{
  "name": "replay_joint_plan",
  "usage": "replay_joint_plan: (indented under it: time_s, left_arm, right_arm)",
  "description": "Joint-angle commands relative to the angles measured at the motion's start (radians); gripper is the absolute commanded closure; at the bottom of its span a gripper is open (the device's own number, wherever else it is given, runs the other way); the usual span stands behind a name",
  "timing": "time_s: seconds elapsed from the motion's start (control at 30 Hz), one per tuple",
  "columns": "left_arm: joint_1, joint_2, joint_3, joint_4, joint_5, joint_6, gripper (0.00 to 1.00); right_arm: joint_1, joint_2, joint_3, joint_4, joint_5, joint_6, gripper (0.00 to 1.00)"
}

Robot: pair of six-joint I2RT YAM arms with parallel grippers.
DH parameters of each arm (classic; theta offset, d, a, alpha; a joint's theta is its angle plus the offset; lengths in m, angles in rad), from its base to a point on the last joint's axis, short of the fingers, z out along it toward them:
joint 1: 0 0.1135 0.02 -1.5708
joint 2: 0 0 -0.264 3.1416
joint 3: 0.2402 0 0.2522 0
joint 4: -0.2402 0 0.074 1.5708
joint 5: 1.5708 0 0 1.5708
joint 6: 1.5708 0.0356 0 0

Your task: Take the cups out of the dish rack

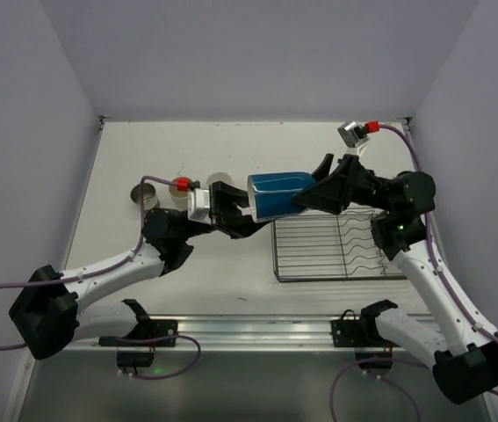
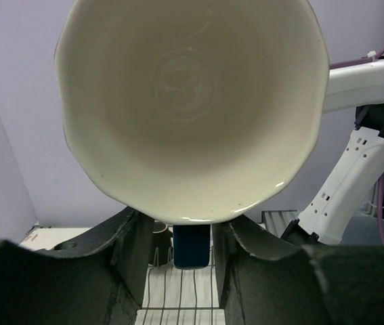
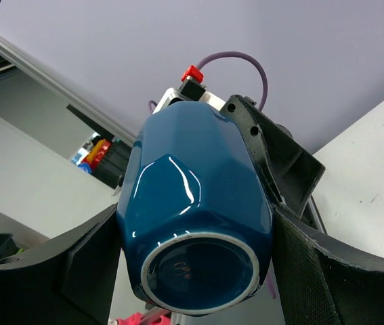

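A blue cup (image 1: pixel 279 195) with a cream inside hangs on its side in the air, left of the dish rack (image 1: pixel 336 251). My right gripper (image 1: pixel 308 199) is shut on its base end, with a finger pressing on each side of the cup (image 3: pixel 192 203). My left gripper (image 1: pixel 241 211) is at the cup's mouth (image 2: pixel 192 101). Its fingers (image 2: pixel 134 250) stand either side of the cup's blue handle (image 2: pixel 192 247), with a gap on both sides. The wire rack holds no cup in the top view.
A dark cup (image 1: pixel 146 195) stands on the table at the far left. A pale cup (image 1: pixel 220 180) stands just behind my left wrist. Rack wires (image 2: pixel 178 291) lie below my left fingers, with a brown cup (image 2: pixel 159 227) beyond them.
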Motion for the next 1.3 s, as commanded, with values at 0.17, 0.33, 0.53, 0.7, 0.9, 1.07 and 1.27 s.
replay_joint_plan:
  time_s: [0.17,0.33,0.53,0.7,0.9,1.07,1.27]
  left_arm:
    - [-0.018,0.015,0.046,0.041,-0.097,-0.01,0.72]
    - [-0.022,-0.028,0.016,0.038,-0.183,-0.023,0.9]
    - [-0.022,-0.117,-0.05,0.038,-0.307,-0.047,1.0]
    - [-0.022,-0.125,-0.05,0.038,-0.306,-0.075,1.0]
    - [-0.022,-0.105,-0.054,0.073,-0.27,-0.102,1.0]
    - [-0.015,-0.129,-0.062,0.069,-0.276,-0.112,1.0]
    - [0.01,-0.269,-0.051,-0.198,-0.347,-0.073,1.0]
  right_arm:
    - [0.015,-0.009,0.019,0.117,0.073,0.023,1.0]
    - [0.018,-0.015,0.006,0.123,0.081,0.025,1.0]
    - [0.023,-0.027,-0.018,0.129,0.096,0.031,1.0]
    - [0.024,-0.032,-0.032,0.143,0.091,0.034,0.3]
    - [0.024,-0.047,-0.05,0.166,0.081,0.037,0.01]
    - [0.023,-0.064,-0.072,0.224,0.065,0.08,0.01]
    - [-0.011,-0.156,-0.055,-0.215,0.087,-0.153,0.01]
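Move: The blue cup is held out sideways in the right fingers, its mouth towards the left hand. Its middle is about 4 cm to the right of the left hand and 5 cm above it, with the handle already between the open left fingers, and about 3 cm left of the right hand, level with it. From the left hand, the dish rack is some 13 cm ahead, 28 cm right and 35 cm below. The pink cup stands about 32 cm ahead, 7 cm left and 34 cm below. The left fingers shut on the blue cup's handle and pinch it. Only then do the right fingers spread and let go of the body, that hand otherwise staying within about a centimetre of its place. Keeping its pinch, the left hand draws away to the left by about 3 cm, rising slightly, its wrist rolling some 10 degrees. ##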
